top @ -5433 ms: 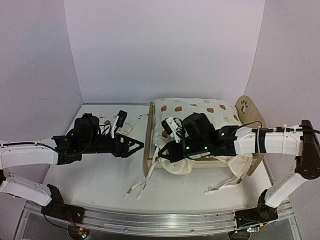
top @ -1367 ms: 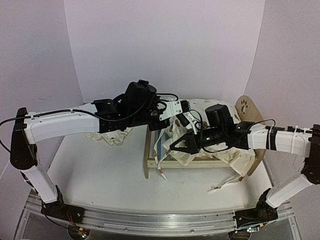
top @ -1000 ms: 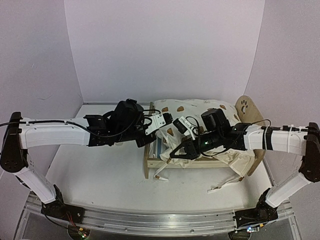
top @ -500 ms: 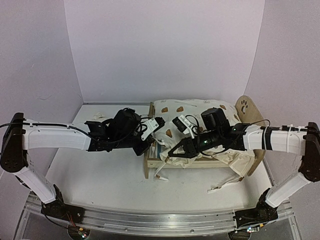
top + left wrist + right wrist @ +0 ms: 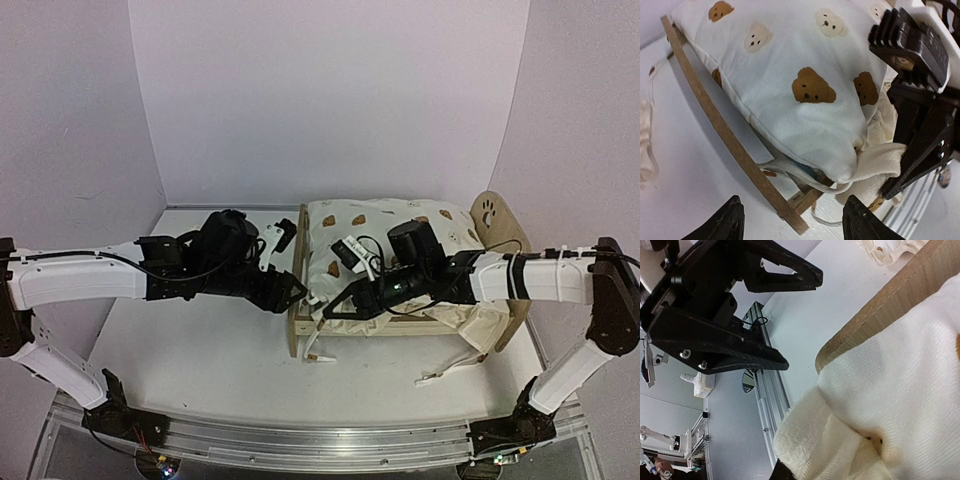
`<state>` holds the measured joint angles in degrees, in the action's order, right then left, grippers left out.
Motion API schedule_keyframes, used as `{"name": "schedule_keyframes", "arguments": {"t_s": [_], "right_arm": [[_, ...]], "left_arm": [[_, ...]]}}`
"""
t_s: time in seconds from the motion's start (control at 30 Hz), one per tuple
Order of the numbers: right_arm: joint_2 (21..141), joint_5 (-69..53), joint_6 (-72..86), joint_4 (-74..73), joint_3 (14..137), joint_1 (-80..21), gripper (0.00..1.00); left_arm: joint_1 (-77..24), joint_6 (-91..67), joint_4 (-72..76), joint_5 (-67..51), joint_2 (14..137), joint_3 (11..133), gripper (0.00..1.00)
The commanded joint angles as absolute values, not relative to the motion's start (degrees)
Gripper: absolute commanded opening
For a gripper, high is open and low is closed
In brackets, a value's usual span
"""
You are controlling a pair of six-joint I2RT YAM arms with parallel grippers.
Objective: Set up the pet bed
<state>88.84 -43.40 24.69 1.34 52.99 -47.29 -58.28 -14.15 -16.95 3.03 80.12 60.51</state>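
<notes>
The pet bed (image 5: 298, 300) stands right of centre, its paw-print headboard (image 5: 487, 212) at the far right. A puffy bear-print pillow (image 5: 385, 222) (image 5: 790, 85) lies across it, inside the curved footboard (image 5: 735, 150) (image 5: 880, 305). My left gripper (image 5: 292, 290) (image 5: 795, 225) hovers open just outside the footboard, nothing between its fingers. My right gripper (image 5: 340, 308) (image 5: 920, 125) is shut on a fold of cream cushion fabric (image 5: 880, 160) (image 5: 840, 440) at the bed's near corner. A sliver of blue base (image 5: 807, 172) shows under the pillow.
Cream ties trail onto the table in front of the bed (image 5: 318, 355) (image 5: 445, 375). A ruffled cream cloth (image 5: 645, 145) (image 5: 890, 250) lies on the table left of the footboard. White walls close the back and sides.
My left gripper is still open and has moved slightly lower, outside the footboard. The pillow rests on the bed. My right gripper keeps its hold.
</notes>
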Motion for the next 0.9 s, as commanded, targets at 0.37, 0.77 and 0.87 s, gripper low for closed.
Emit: {"name": "schedule_keyframes", "arguments": {"t_s": [0.37,0.77,0.87], "right_arm": [[95.59,-26.65,33.11,-11.34,64.27,-55.21,0.30],[82.58,-15.28,27.03,-16.42,53.58,-60.51,0.75],[80.96,-10.94,23.87,-9.33,47.23,-60.89,0.72]], "left_arm": [[-57.48,-41.19,-19.55,-3.05,88.07,61.21,0.40],[-57.39,-41.11,-25.81,0.69,95.61,68.41,0.16],[-57.39,-41.09,-26.54,-1.10,95.81,70.63,0.08]]}}
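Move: The left gripper is open just above the wooden end board: the board's near end lies roughly 3 cm back, 1 cm right and 9 cm down from it. The right gripper holds the mattress cover's corner; from it that board end is some 6 cm left, 2 cm back and 6 cm down. From the left gripper, the held corner is about 6 cm right, 3 cm back and 4 cm down, and the bear-print mattress's middle about 12 cm ahead, 20 cm right and 8 cm down. Bring the left gripper down about 7 cm onto the end board, tipping its fingers some 25 degrees steeper, close them across the board's top edge near its near end, then ease forward with it. Meanwhile carry the cover corner left and down towards that bed corner with the right hand, open to let it go, and draw back and to the right, slightly up. ##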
